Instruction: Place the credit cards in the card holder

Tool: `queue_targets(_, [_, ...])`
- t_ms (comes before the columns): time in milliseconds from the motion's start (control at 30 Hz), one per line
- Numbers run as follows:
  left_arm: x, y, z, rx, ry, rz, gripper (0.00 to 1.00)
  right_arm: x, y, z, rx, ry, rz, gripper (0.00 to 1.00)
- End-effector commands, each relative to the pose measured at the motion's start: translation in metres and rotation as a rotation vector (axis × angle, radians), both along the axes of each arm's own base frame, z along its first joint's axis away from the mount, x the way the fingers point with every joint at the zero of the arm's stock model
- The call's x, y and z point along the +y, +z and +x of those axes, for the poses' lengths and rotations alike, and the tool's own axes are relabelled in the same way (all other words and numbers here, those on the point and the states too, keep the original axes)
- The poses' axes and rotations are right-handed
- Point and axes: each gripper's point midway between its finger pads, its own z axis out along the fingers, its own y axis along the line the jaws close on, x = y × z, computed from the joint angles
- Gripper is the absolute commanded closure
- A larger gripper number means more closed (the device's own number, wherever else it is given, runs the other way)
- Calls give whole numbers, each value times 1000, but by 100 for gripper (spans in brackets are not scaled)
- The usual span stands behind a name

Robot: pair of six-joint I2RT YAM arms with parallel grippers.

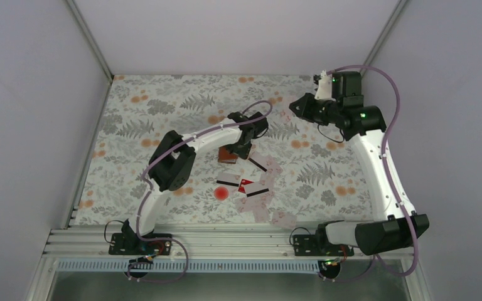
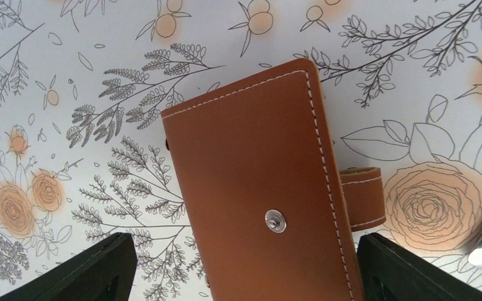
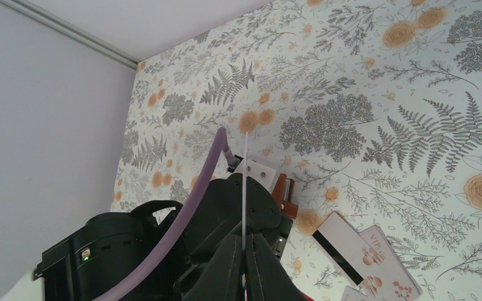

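Observation:
The card holder [image 2: 257, 182] is a brown leather wallet lying shut on the floral cloth, snap stud up and strap out to one side. My left gripper [image 2: 245, 279] hangs open over it, one finger [image 2: 81, 276] off each side and a gap showing on the left. In the top view the left gripper [image 1: 237, 150] covers part of the card holder [image 1: 228, 155]. My right gripper [image 3: 245, 251] is raised at the back right and shut on a thin pale card [image 3: 245, 182] seen edge-on. Several credit cards [image 1: 258, 188] lie loose near the middle, one red [image 1: 246, 186].
A round red spot [image 1: 221, 193] marks the cloth beside the loose cards. In the right wrist view, a black-striped card [image 3: 345, 241] and a pale printed card [image 3: 392, 257] lie right of the left arm. Grey walls close in both sides and the back.

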Motion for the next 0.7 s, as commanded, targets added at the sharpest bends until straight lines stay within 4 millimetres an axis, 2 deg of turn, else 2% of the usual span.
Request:
queue_targets(0, [5,11,5,-43,29,-7,16,0,-6,2,11,10,-6,97])
queue_targets(267, [13,43,12,-119,76,-71,41,3,-14,3,23,22,4,97])
queue_targets(400, [24,55,16,-153,99,-80,50,7,-21,2,38,34,24,97])
queue_targets(600, [46,54,18,-154,123,-74,53,20,-35,3,69,91,86,97])
queue_targets(667, [39,55,17,-141,75,-117,51,24,-40,4,89,102,105,97])
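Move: Just under the left hand lies the brown card holder, its middle about 1 cm ahead, 1 cm to the left and 2 cm below, its strap to the right. The tilted card pair is some 12 cm right and 5 cm back; the near white card lies 11 cm back and 1 cm left, the red card 13 cm back and 5 cm right. From the raised right hand the card holder is about 22 cm left, 2 cm ahead and 29 cm down. Closing from nearly wide open to about half, the left fingers draw in around the card holder, the right finger nudging its strap-side edge leftward, then the hand backs off without it, about 5 cm up and 4 cm left. The right hand, still pinching its card, sinks about 3.5 cm. ##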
